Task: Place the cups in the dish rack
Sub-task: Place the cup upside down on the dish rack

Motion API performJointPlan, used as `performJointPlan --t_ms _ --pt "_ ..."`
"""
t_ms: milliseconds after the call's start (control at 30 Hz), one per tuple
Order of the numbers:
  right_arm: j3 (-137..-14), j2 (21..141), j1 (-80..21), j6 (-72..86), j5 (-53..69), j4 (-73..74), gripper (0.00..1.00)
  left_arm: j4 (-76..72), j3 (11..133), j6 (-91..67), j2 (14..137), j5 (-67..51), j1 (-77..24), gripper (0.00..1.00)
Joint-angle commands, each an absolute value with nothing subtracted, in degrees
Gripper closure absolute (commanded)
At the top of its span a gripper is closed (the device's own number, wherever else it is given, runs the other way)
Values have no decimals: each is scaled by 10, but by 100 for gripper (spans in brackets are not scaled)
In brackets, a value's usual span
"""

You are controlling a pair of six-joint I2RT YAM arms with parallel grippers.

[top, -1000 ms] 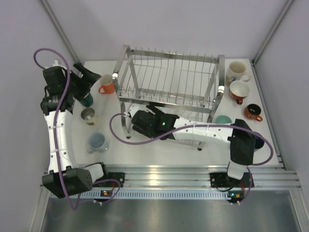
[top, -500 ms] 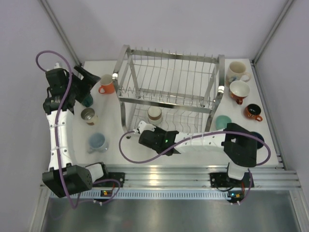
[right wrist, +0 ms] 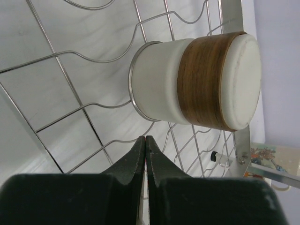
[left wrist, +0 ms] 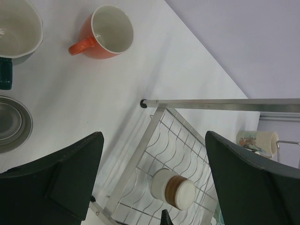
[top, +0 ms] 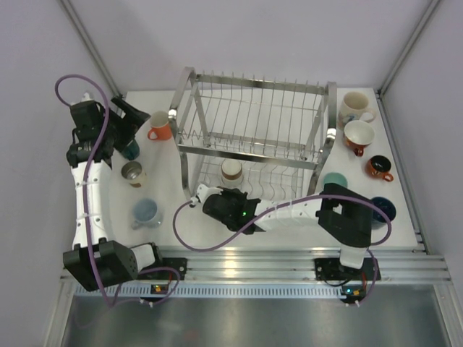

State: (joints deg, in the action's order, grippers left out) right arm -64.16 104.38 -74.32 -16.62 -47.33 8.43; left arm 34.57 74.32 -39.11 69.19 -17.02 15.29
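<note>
The dish rack (top: 253, 123) stands mid-table. One cream cup with a brown band (top: 231, 170) sits upside down on its lower tier, also in the right wrist view (right wrist: 197, 86) and the left wrist view (left wrist: 173, 189). My right gripper (top: 221, 194) is shut and empty just in front of that cup, its tips (right wrist: 145, 138) over the rack's wire floor. At the far left my left gripper (top: 137, 116) hangs open and empty (left wrist: 153, 140) above the table. An orange cup (top: 160, 126) and a teal cup (top: 130, 150) stand beside it.
Left of the rack stand a grey cup (top: 133, 173) and a pale blue cup (top: 145, 211). Right of it are a printed cream cup (top: 354, 107), a white-and-orange cup (top: 359, 136), a small orange cup (top: 378, 168), a mint cup (top: 334, 179) and a navy cup (top: 381, 210).
My right gripper has let go of the cream cup on the lower tier, shut, and drawn back toward the near edge. The left arm has barely moved.
</note>
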Motion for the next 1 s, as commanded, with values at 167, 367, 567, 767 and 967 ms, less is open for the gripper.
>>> performJointPlan --t_ms 167,367,567,767,967 --pt "-672 1084 -707 -240 -499 -16 100 288 722 -399 699 -170 157 6" --pt "-694 1106 -675 -261 -478 -26 100 271 688 -396 685 -178 157 6" --pt "-710 1116 -649 -279 -459 -41 100 271 672 -399 688 -182 157 6" --pt "-735 1135 -631 -294 -443 -48 100 264 658 -402 686 -181 157 6" --pt "-741 1146 -622 -292 -428 -64 100 264 656 -401 681 -180 157 6"
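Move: The white, brown-banded cup already stands upside down on the dish rack's lower tier, its middle about 7 cm ahead of the right hand's shut fingertips, 1 cm left and 2 cm higher. The rack's front left foot is some 13 cm left, 4 cm back and 6 cm below that hand, and the pale blue cup roughly 26 cm left, 5 cm back and 3 cm down. From the left hand the banded cup lies about 26 cm right, 8 cm back and 18 cm below. With its fingers kept shut, the right hand reaches about 9 cm forward, nearly level, into the lower tier, meeting the near side of the upturned cup low down by the rim and pushing it along the wires deeper into the rack, the wrist turning only slightly. Meanwhile the left hand, empty and wide open, sinks about 5 cm almost straight down on the far left, its fingers tipping slightly downwards. ##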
